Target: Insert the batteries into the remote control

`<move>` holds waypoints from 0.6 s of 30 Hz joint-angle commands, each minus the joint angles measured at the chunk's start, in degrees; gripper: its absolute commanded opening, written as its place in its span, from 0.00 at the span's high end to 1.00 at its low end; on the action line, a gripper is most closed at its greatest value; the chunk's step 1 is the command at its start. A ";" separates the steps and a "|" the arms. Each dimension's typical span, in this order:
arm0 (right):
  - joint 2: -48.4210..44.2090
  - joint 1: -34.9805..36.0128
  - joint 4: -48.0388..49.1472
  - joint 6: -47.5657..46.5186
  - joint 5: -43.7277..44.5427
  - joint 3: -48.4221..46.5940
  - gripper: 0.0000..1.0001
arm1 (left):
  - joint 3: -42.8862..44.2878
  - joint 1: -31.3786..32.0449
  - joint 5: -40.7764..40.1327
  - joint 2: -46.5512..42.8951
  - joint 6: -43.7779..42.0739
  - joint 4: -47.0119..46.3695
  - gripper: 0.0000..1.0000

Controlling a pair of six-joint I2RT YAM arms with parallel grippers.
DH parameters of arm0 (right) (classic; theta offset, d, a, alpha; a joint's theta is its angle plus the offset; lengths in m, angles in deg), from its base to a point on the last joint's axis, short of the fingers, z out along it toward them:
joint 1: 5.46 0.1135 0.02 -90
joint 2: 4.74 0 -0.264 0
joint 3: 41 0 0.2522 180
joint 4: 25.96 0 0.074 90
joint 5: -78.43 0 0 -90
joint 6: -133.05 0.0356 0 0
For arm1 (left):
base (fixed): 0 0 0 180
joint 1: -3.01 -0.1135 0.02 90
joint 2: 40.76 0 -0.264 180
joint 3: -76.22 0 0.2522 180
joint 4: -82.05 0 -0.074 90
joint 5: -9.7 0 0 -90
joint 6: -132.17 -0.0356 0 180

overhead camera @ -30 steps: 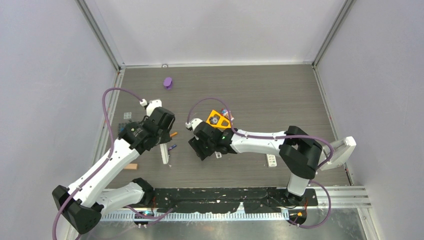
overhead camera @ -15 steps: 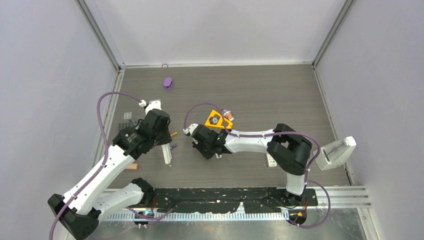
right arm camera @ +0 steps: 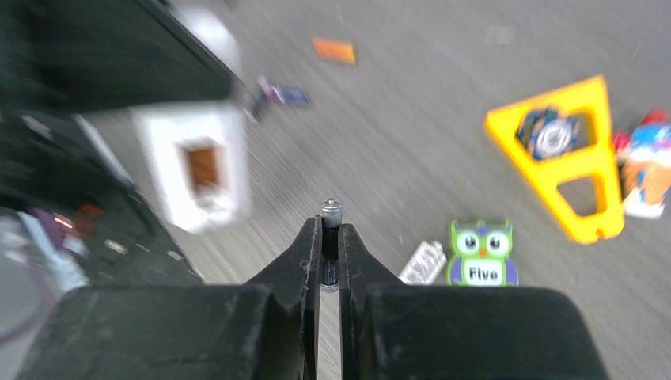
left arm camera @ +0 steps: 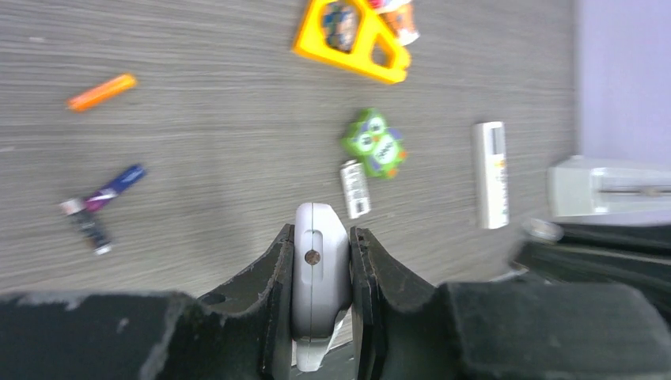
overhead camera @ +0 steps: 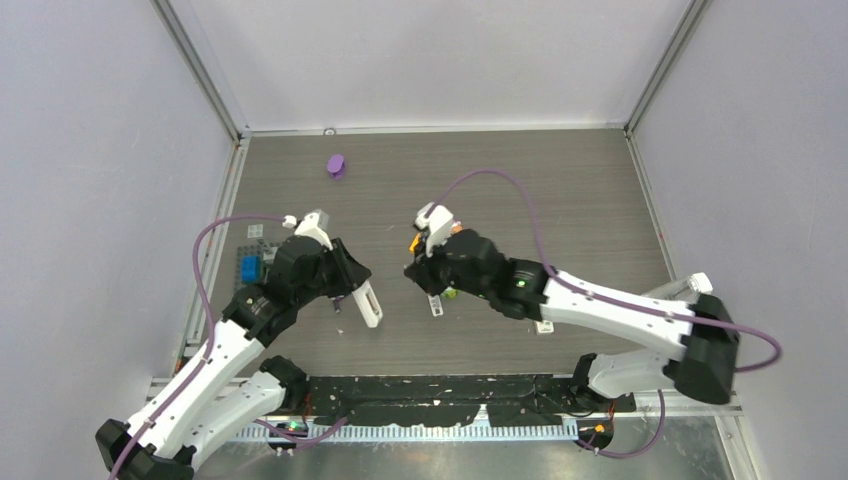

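Observation:
My left gripper [left arm camera: 320,241] is shut on the white remote control [left arm camera: 320,269], held by its sides above the table; from above the remote [overhead camera: 366,303] sticks out toward the near right. My right gripper [right arm camera: 330,231] is shut on a dark battery [right arm camera: 331,237] whose silver tip pokes past the fingertips. It hovers just right of the remote, whose blurred white end with a brown opening [right arm camera: 202,166] faces it. On the table lie an orange battery [left arm camera: 101,91], a purple battery [left arm camera: 119,182] and a dark battery [left arm camera: 91,229].
A green owl block [left arm camera: 373,146] and a small grey cover [left arm camera: 355,188] lie beside my right gripper [overhead camera: 420,272]. A yellow triangle toy [right arm camera: 570,150], a second white remote [left arm camera: 492,174], a purple piece [overhead camera: 336,165] and a blue block [overhead camera: 249,268] also sit on the table.
My right gripper has shut on the dark battery and risen, its arm swinging round. My left gripper has moved the remote right and turned it.

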 commanded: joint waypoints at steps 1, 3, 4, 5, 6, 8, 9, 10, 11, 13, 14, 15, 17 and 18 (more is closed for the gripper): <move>-7.48 0.01 9.50 5.09 -1.91 0.73 0.95 | -5.63 -1.56 11.70 -3.96 10.95 -21.67 1.00; -8.55 0.14 10.81 5.97 -2.98 0.12 0.95 | -7.67 -2.01 13.68 -5.11 14.72 -25.76 1.00; -8.65 0.22 11.24 6.05 -3.47 -0.02 0.95 | -8.26 -2.18 14.33 -5.55 16.31 -27.24 1.00; -8.73 0.28 11.38 6.20 -3.70 -0.25 0.95 | -8.66 -2.33 14.89 -5.84 17.50 -28.32 1.00; -8.78 0.29 11.73 6.34 -4.18 -0.16 0.95 | -8.81 -2.41 15.22 -6.19 18.58 -29.03 1.00; -8.68 0.29 12.32 6.42 -5.20 -0.04 0.95 | -8.97 -2.56 15.80 -6.53 20.36 -30.02 1.00; -8.56 0.40 12.69 6.07 -5.62 0.08 0.95 | -9.09 -2.65 16.18 -6.62 21.10 -30.69 1.00; -8.44 0.44 12.77 5.71 -5.93 0.17 0.94 | -9.15 -2.85 16.63 -6.78 21.74 -31.11 1.00; -8.12 0.57 12.76 4.86 -6.01 0.18 0.94 | -9.18 -2.97 17.12 -6.67 22.43 -31.34 1.00; -7.80 0.73 12.71 3.58 -7.83 0.40 0.94 | -9.19 -3.41 18.10 -6.50 23.53 -32.00 1.00; -7.70 0.73 12.68 3.27 -7.94 0.56 0.94 | -9.16 -3.58 18.53 -6.30 23.99 -32.12 1.00; -7.66 0.67 12.82 2.65 -8.23 0.68 0.94 | -9.15 -3.82 19.20 -6.17 24.44 -32.34 1.00; -7.44 0.67 12.93 2.05 -8.35 0.86 0.94 | -9.54 -4.52 20.54 -5.88 25.58 -32.83 1.00; -7.35 0.72 12.93 1.76 -8.38 0.93 0.94 | -9.81 -4.86 21.19 -5.67 26.26 -33.63 1.00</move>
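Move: Some 10 cm to the right of the left hand, about level with it, is the battery held in the right fingers. The left hand grips the open remote control by one end. From the right hand the remote lies about 10 cm left, 5 cm back and 3 cm lower. On the table, roughly 18 cm under the right hand, the battery cover lies about 8 cm right and level with it, the green owl 10 cm right and 7 cm ahead. Bringing the remote to the battery, the left hand slides about 5 cm right and climbs some 7 cm, most of the rise coming later, while rolling about 35 degrees so its left side drops. The right hand, still pinching the battery, shoots up 10 cm with its fingertips tilting up nearly 20 degrees, then eases 2 cm down, back a little and left towards the compartment. ##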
